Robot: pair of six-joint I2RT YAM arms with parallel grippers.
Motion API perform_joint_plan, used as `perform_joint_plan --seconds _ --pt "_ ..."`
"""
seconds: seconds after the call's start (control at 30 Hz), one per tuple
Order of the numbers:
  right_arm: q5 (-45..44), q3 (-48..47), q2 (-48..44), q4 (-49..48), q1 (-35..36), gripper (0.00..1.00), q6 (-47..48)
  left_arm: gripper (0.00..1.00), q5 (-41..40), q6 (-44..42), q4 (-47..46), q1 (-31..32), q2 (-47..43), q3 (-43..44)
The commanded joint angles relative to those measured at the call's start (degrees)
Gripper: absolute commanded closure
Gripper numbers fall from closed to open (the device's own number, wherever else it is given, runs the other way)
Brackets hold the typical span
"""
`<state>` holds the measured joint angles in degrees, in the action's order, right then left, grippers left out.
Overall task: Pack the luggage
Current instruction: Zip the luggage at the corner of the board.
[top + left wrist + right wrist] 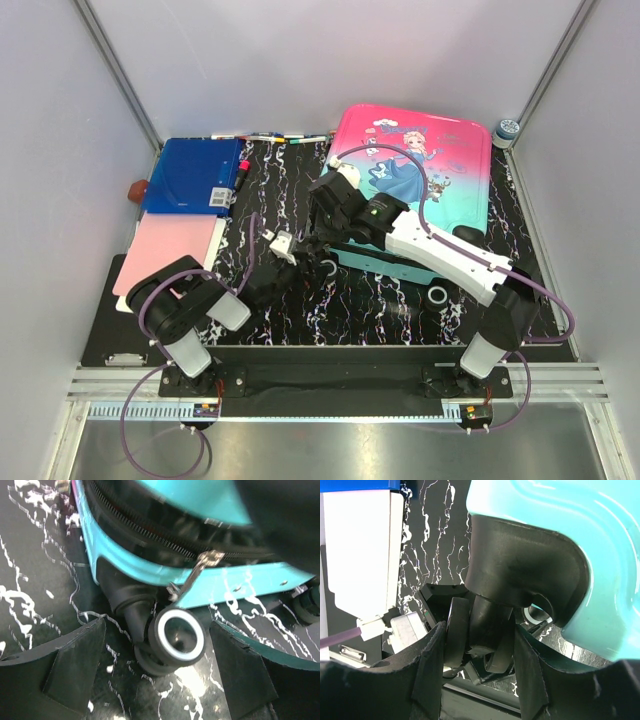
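The luggage (420,160) lies flat and zipped at the back right, its pink-to-teal shell with the princess print facing up. My right gripper (325,240) reaches to its near-left corner. In the right wrist view the right gripper (479,675) is shut on a black double wheel (490,630) under the teal shell (560,530). My left gripper (160,675) comes in low from the left and stands open, its fingers either side of another wheel (177,637) without touching it. A zipper pull (200,570) hangs just above that wheel.
A blue folder (190,175) lies at the back left with a red-capped marker (241,175) beside it, and a pink sheet (170,250) lies in front. Several markers (270,137) line the back edge. A tape roll (507,130) sits beyond the suitcase's far right corner.
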<state>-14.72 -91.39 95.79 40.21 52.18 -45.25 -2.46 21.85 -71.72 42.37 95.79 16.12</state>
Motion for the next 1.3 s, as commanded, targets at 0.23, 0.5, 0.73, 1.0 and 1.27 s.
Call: perform_joint_plan --seconds 0.23,0.5,0.73,1.0,1.27 --pt "8.04 -4.23 -3.85 -19.73 0.55 1.00 1.57 0.11 -7.20 -4.00 -19.07 1.75 1.94 5.59" --pt "8.39 -2.30 -5.17 -20.61 0.20 1.00 1.22 0.12 -10.99 -4.71 -19.86 1.84 3.26 6.91" --pt "8.22 -0.63 -6.58 -21.31 0.20 1.00 1.04 0.33 -11.60 -5.67 -19.86 1.84 3.70 8.75" --pt "7.95 0.51 -7.46 -21.49 0.11 1.00 0.70 0.55 -11.43 -6.11 -19.68 1.84 4.14 9.72" --pt "7.43 2.27 -8.42 -21.57 0.11 1.00 0.34 0.87 -11.43 -5.94 -21.17 1.84 3.97 9.90"
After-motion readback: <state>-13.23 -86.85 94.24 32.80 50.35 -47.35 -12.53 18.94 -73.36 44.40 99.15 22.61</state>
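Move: The zip pull hangs just behind the luggage's lower wheel, about 4 cm ahead of the left hand, 3 cm to its right and 3 cm higher. The lower wheel is some 2 cm ahead of that hand, 4 cm right and 2 cm below it; the upper wheel, in the right fingers, is about 3 cm ahead, 4 cm right and 10 cm above it. From the right hand, the pull lies roughly 11 cm below and 1 cm back. The left hand, its fingers wide open, slips in under the held upper wheel towards the zip pull, about 3.5 cm forward and 2.5 cm up, turning some 10 degrees counter-clockwise with the tips lifting slightly, then slows and draws its fingers most of the way shut just in front of the lower wheel. Meanwhile the right hand keeps its grip on the upper wheel and, after a still start, eases it about 1 cm forward with a small roll, its left side rising about 5 degrees. ##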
